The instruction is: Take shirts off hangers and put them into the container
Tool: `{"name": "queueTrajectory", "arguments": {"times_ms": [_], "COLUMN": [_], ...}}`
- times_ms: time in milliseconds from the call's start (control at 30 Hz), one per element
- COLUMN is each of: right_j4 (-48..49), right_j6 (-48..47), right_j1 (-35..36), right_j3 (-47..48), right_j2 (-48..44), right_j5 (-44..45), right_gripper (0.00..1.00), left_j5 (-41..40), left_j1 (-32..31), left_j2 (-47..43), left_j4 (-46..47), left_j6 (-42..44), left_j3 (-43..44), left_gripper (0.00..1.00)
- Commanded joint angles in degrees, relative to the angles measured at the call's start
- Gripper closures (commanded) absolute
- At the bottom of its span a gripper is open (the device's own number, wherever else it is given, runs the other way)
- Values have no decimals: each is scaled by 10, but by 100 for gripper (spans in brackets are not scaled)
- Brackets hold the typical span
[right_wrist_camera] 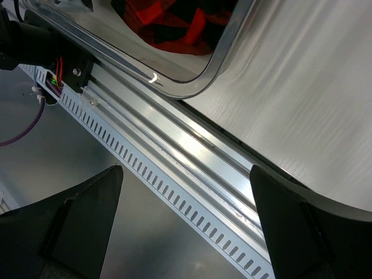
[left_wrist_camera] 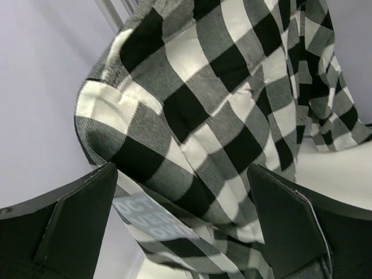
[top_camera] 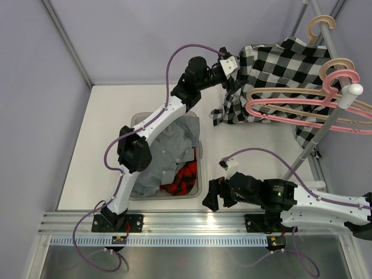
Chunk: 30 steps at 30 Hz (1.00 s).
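The black-and-white checked shirt hangs from a tan hanger at the back right. My left gripper is open at the shirt's left edge. In the left wrist view the checked cloth fills the gap between the spread fingers of that gripper. A pink hanger and a second tan hanger hang bare. The container holds the grey shirt and the red plaid shirt. My right gripper is open and empty beside the container's near right corner.
A grey rack pole slants down from a white end cap on the right. An aluminium rail runs along the near table edge under my right gripper. Purple walls close in on the left and back.
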Motion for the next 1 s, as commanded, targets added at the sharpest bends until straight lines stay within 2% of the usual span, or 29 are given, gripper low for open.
{"name": "queueTrajectory", "arguments": {"times_ms": [0, 233, 400, 500, 667, 967], "right_j4": [11, 7, 18, 21, 18, 12], "right_j6": [30, 40, 44, 43, 46, 80], "right_j1": [16, 34, 42, 55, 79, 127], "right_j3": [26, 47, 55, 67, 88, 90], "right_j2": [8, 41, 70, 81, 98, 116], "right_j5": [31, 43, 43, 51, 79, 119], "right_gripper": [1, 1, 0, 1, 1, 1], "left_j5": [35, 30, -37, -49, -43, 8], "left_j1": [11, 19, 18, 19, 18, 19], "left_j2": [27, 61, 45, 68, 99, 179], "left_j4": [107, 199, 264, 241, 269, 307], "left_j6": [-4, -30, -12, 2, -7, -84], "left_j3": [62, 60, 10, 47, 63, 149], "left_gripper": [1, 1, 1, 1, 1, 1]}}
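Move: The black-and-white checked shirt hangs straight off the left hand's open fingertips, its middle about 12 cm to the right, level fore and aft, and about 5 cm lower. The empty pink hanger is some 17 cm to the right and 10 cm back, at about hand height; the container lies roughly 25 cm to the left, 16 cm back and 36 cm below. From the right hand the shirt is about 40 cm ahead, 15 cm right and 20 cm up. Open left hand slides forward 5 cm towards the shirt's far edge, fingertips tipping up; right drifts left and back. ##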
